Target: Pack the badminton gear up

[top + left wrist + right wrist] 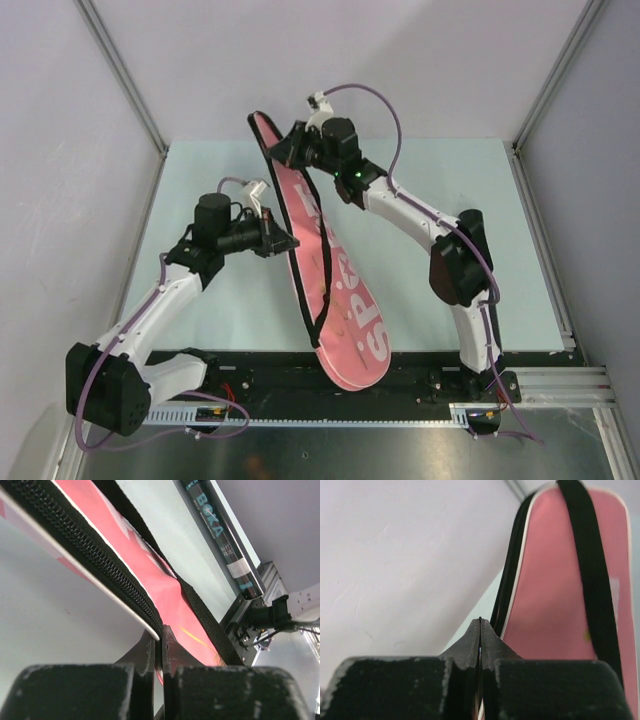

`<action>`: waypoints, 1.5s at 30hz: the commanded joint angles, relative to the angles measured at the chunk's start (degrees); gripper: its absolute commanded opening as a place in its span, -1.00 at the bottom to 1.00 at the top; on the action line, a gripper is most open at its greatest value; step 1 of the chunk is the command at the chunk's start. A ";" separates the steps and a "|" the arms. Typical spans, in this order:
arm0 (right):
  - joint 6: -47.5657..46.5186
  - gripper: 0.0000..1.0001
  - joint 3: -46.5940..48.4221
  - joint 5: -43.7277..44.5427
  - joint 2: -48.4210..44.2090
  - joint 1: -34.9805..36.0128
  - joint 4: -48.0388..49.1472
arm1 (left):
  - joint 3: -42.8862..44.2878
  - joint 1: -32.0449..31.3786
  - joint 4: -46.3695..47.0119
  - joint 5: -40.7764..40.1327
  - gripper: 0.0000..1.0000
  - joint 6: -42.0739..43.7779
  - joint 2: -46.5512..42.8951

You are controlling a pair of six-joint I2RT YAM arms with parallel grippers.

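The pink racket-shaped bag (352, 305) with white lettering is held tilted above the table, its narrow end at the back and its wide end over the near rail. My left gripper (288, 242) is shut on its zippered, white-piped left edge (131, 596) about midway along. My right gripper (281, 150) is shut on the bag's edge near the narrow end, with a thin sliver of it between the jaws (480, 622). A black strap (326, 265) runs along the bag's pink face (555, 580). A dark tube (216, 530) with light lettering lies by the table's front rail.
The pale green table (450, 200) is boxed in by grey walls and aluminium posts (125, 75). A black rail with cables (430, 370) runs along the near edge. My right arm's elbow (458, 262) hangs over the right half of the table.
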 commanded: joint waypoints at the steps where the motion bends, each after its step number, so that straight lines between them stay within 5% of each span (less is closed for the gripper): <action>1: -3.54 -1.00 13.13 1.57 3.07 -3.22 1.40 | 2.65 -1.05 -1.32 8.35 -1.00 6.22 0.32; 16: 1.89 -1.00 40.38 6.93 20.47 -13.85 1.11 | 4.76 -4.74 -5.63 4.58 -1.00 11.50 1.03; 25: 5.93 -1.00 35.66 9.24 19.96 -20.44 -0.11 | 4.32 -4.83 -5.89 -4.98 -1.00 10.19 -1.79; 26: 6.81 -0.86 33.21 6.96 18.13 -20.89 -0.47 | 4.93 -4.74 -5.89 -6.65 -1.00 9.75 -1.79; 27: 7.52 -0.16 32.75 5.38 17.15 -21.15 -1.78 | 5.37 -4.66 -5.80 -8.15 -1.00 9.13 -1.61; 30: 2.20 0.41 35.64 1.59 13.04 -21.77 -18.23 | 7.66 -2.38 -5.72 -11.68 -0.99 5.45 0.84; 36: -9.60 0.69 22.15 8.77 -4.52 -23.35 -37.62 | 6.36 4.39 2.94 -12.38 -0.99 -7.20 7.35; 41: -13.74 0.78 -6.41 10.54 -22.30 -20.47 -31.34 | -0.24 9.57 23.58 -11.42 -1.00 -20.74 11.39; 45: -14.18 0.82 -17.68 11.60 -30.66 -16.86 -32.63 | 1.34 10.02 25.57 -17.27 -1.00 -24.60 15.88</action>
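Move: Out at the narrow end of the racket bag, the zip's finish lies about 9 cm ahead of the right hand, 4 cm to its left and slightly above. From the right hand, the place where the left fingers already pinch the zip edge is roughly 18 cm back, 4 cm right and 8 cm lower. The narrow end lies some 27 cm ahead of the left hand, 8 cm left and 10 cm above; the black strap runs level with the left hand, about 7 cm to its right. Pulling on forward from the zip edge with shut fingers, the right hand goes some 18 cm out, drifting right and first rising, then opens wide, lets go and sweeps back and right, clear of the bag. The left keeps its pinch on the zip edge, gives a little back and right, then carries it forward, left and down about 10 cm, swinging counter-clockwise. ##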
